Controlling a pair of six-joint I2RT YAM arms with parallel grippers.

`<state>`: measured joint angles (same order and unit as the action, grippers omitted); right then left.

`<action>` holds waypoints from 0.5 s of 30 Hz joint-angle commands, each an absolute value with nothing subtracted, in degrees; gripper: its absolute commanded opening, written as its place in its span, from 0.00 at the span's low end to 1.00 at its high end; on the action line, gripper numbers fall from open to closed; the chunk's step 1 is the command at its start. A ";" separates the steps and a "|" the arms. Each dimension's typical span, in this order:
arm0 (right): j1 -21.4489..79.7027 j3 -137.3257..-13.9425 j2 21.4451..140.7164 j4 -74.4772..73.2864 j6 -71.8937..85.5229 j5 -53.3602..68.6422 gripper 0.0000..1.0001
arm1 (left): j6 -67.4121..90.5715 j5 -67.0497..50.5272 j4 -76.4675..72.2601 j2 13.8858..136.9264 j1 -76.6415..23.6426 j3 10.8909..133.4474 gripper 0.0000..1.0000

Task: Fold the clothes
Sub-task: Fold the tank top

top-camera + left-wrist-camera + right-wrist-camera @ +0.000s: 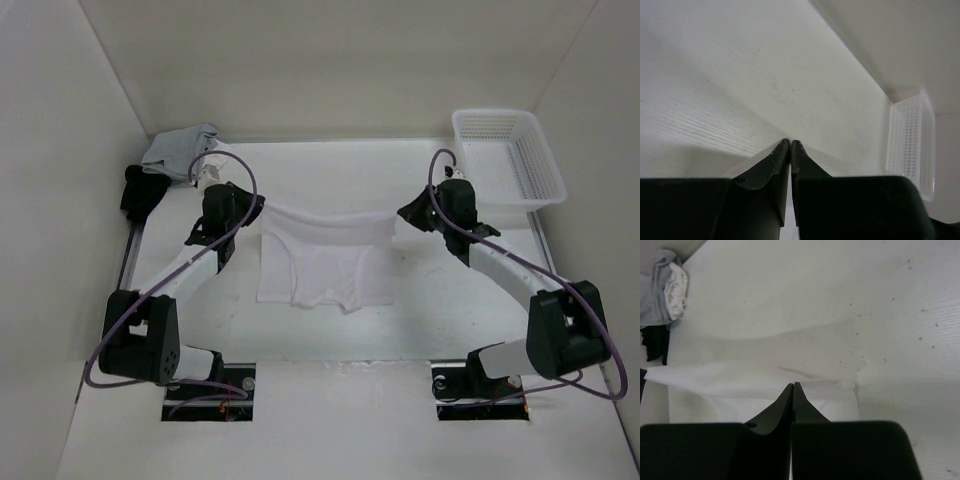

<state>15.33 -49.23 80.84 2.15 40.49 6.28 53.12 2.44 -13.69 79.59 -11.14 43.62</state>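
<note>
The clothes [325, 265] are one thin white garment in the middle of the table. Its lower part lies flat, and its top edge is lifted and sags in an arc between my two grippers. My left gripper [252, 205] is shut on the upper left corner. In the left wrist view its jaws [790, 141] meet with only a hairline gap, and the bare white table top spreads to the left. My right gripper [403, 213] is shut on the upper right corner. In the right wrist view the cloth [740, 380] stretches leftward from the closed tips [793, 385].
A white plastic basket [510, 155] stands at the back right, also visible in the left wrist view [910, 145]. A grey-and-white folded pile [180, 150] and a black garment [140, 190] sit at the back left corner. White walls enclose the table.
</note>
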 commanded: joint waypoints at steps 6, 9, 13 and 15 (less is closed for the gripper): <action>18.14 -30.78 65.58 9.32 42.80 6.15 0.00 | 54.84 -1.31 -18.63 63.04 -9.45 25.51 0.04; 19.63 -26.38 61.01 8.44 43.59 5.71 0.00 | 56.59 -4.47 -17.85 56.89 -6.91 19.01 0.03; 22.19 -21.28 55.12 4.84 45.08 4.49 0.00 | 58.18 -7.90 -13.37 46.43 -4.09 13.46 0.03; 23.07 -19.69 51.61 2.30 46.49 3.70 0.00 | 58.27 -8.96 -10.21 41.68 -3.56 12.31 0.03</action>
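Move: Both hands already hold the tank top's hem stretched between them, roughly 14 cm above the table. The top's strap end lies near the robot, about 22 cm back and 15 cm right of the left hand, and about 19 cm back and 17 cm left of the right hand. The grey cloth stack is some 17 cm ahead and 22 cm left of the left hand; the white basket is about 18 cm ahead and 30 cm right of the right hand. Both hands keep their hold on the hem corners and carry them back together about 13 cm, over the tank top's body towards its straps. After a slight first rise they sink, ending some 6 cm lower, while the left hand also eases about 3 cm left, widening the span. The fingers stay shut. ##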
